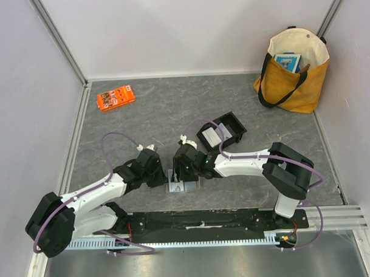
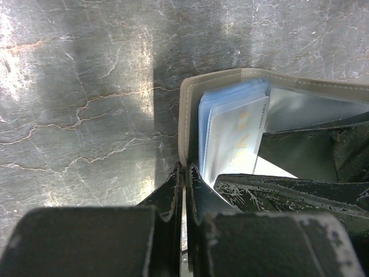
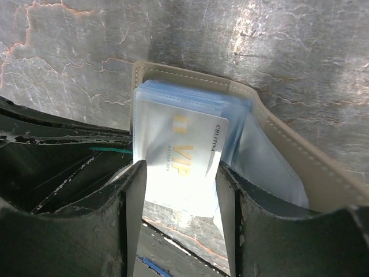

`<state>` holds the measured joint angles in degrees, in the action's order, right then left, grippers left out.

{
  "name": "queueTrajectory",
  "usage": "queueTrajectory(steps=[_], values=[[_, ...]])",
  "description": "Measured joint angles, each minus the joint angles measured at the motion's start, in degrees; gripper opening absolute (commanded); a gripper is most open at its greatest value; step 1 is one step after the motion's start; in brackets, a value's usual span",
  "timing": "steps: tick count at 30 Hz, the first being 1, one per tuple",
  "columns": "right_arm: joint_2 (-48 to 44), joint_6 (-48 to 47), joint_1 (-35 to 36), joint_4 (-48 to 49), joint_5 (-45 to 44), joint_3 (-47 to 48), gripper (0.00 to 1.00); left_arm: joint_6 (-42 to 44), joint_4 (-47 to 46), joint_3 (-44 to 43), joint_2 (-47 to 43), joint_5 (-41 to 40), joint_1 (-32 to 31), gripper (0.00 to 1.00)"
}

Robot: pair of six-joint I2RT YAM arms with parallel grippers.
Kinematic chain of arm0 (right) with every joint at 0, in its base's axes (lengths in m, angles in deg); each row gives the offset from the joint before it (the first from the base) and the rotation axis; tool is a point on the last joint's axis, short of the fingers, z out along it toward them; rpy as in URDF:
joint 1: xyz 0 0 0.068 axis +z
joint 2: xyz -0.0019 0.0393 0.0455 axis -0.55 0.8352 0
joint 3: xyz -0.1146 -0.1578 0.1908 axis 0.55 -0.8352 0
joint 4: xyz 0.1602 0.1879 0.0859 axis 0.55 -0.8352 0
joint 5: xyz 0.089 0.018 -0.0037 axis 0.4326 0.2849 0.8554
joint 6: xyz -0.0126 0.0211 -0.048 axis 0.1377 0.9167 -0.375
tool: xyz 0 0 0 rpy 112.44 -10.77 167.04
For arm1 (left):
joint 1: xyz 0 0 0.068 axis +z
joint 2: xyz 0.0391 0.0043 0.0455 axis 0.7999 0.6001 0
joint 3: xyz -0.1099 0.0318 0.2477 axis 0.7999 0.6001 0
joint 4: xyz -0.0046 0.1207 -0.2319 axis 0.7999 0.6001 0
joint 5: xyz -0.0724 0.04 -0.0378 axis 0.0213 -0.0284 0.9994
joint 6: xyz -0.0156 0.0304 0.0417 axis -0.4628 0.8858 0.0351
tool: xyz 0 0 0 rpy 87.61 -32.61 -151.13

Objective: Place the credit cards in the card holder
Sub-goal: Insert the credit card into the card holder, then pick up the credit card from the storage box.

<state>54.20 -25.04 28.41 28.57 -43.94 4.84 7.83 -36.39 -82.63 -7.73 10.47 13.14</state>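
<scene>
The taupe card holder (image 1: 176, 187) lies open on the grey table between the two arms. My left gripper (image 2: 184, 170) is shut on the left edge of the card holder's (image 2: 185, 109) stitched flap. Pale blue clear plastic sleeves sit stacked inside the holder. In the right wrist view a whitish credit card (image 3: 179, 144) with gold "VIP" lettering sticks partway out of the card holder (image 3: 300, 161). My right gripper (image 3: 180, 167) is open, one finger on each side of that card's free end. From above, the left gripper (image 1: 168, 178) and right gripper (image 1: 187, 175) meet over the holder.
An open black tray (image 1: 224, 132) stands just behind the right arm's wrist. An orange packet (image 1: 115, 97) lies at the back left. A yellow tote bag (image 1: 292, 71) with a blue box inside stands in the back right corner. Walls enclose the table.
</scene>
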Motion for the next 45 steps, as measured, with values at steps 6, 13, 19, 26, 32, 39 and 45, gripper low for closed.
queueTrajectory(steps=[6, 13, 19, 26, 32, 39, 45], values=[[-4.61, -4.76, -0.68, -1.55, -3.21, 0.02, 0.74, 0.02, 0.04, -0.07, -1.81, -0.04, 0.00, 0.02], [-13.44, -11.93, -5.38, -0.96, -4.66, 0.02, 0.76, 0.83, 0.00, -2.43, -2.43, 0.98, 0.00, 0.02], [-14.29, -15.74, -9.18, -1.84, -6.71, -0.13, 0.77, 1.46, -0.09, -4.02, -1.75, 1.84, 0.00, 0.02], [-17.18, -23.10, -21.44, -2.29, -7.69, 1.25, 0.81, 2.12, -0.04, -4.11, -0.35, 2.16, 0.00, 0.02], [-12.28, -29.75, -32.87, -2.01, -0.35, 5.57, 0.86, 2.78, -0.02, -4.26, 0.33, 2.23, 0.00, 0.02], [-3.91, -34.53, -35.36, -2.32, 8.55, 7.37, 0.88, 2.97, 0.02, -5.07, 0.35, 2.40, 0.00, 0.02], [-0.15, -36.15, -35.56, -2.54, 11.17, 8.52, 0.89, 3.06, 0.04, -5.38, 0.35, 2.45, 0.00, 0.02]])
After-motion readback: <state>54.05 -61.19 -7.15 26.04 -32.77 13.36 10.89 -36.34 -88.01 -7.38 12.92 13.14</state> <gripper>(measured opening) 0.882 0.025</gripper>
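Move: The white card stack in the black box's left compartment lies about 20 cm ahead of the right hand and 16 cm to its right, at nearly the same height, a touch lower. The second card stack, in the box's other compartment, sits some 5 cm farther right and 2 cm farther out. The card holder lies just below the right hand, its middle about 2 cm to the right. From the left hand the white card stack is some 19 cm ahead and 21 cm to the right. Lift the right gripper clear of the card holder and arc it forward and right towards the black box, about 20 cm out and 15 cm across, opening the fingers wider. Crest some 12 cm up, fingers tilted outward, then sink about 7 cm over the white card stack while easing the tilt back. Keep the left fingers pinched on the holder's edge and raise it about 3 cm, with a slight shift right. ##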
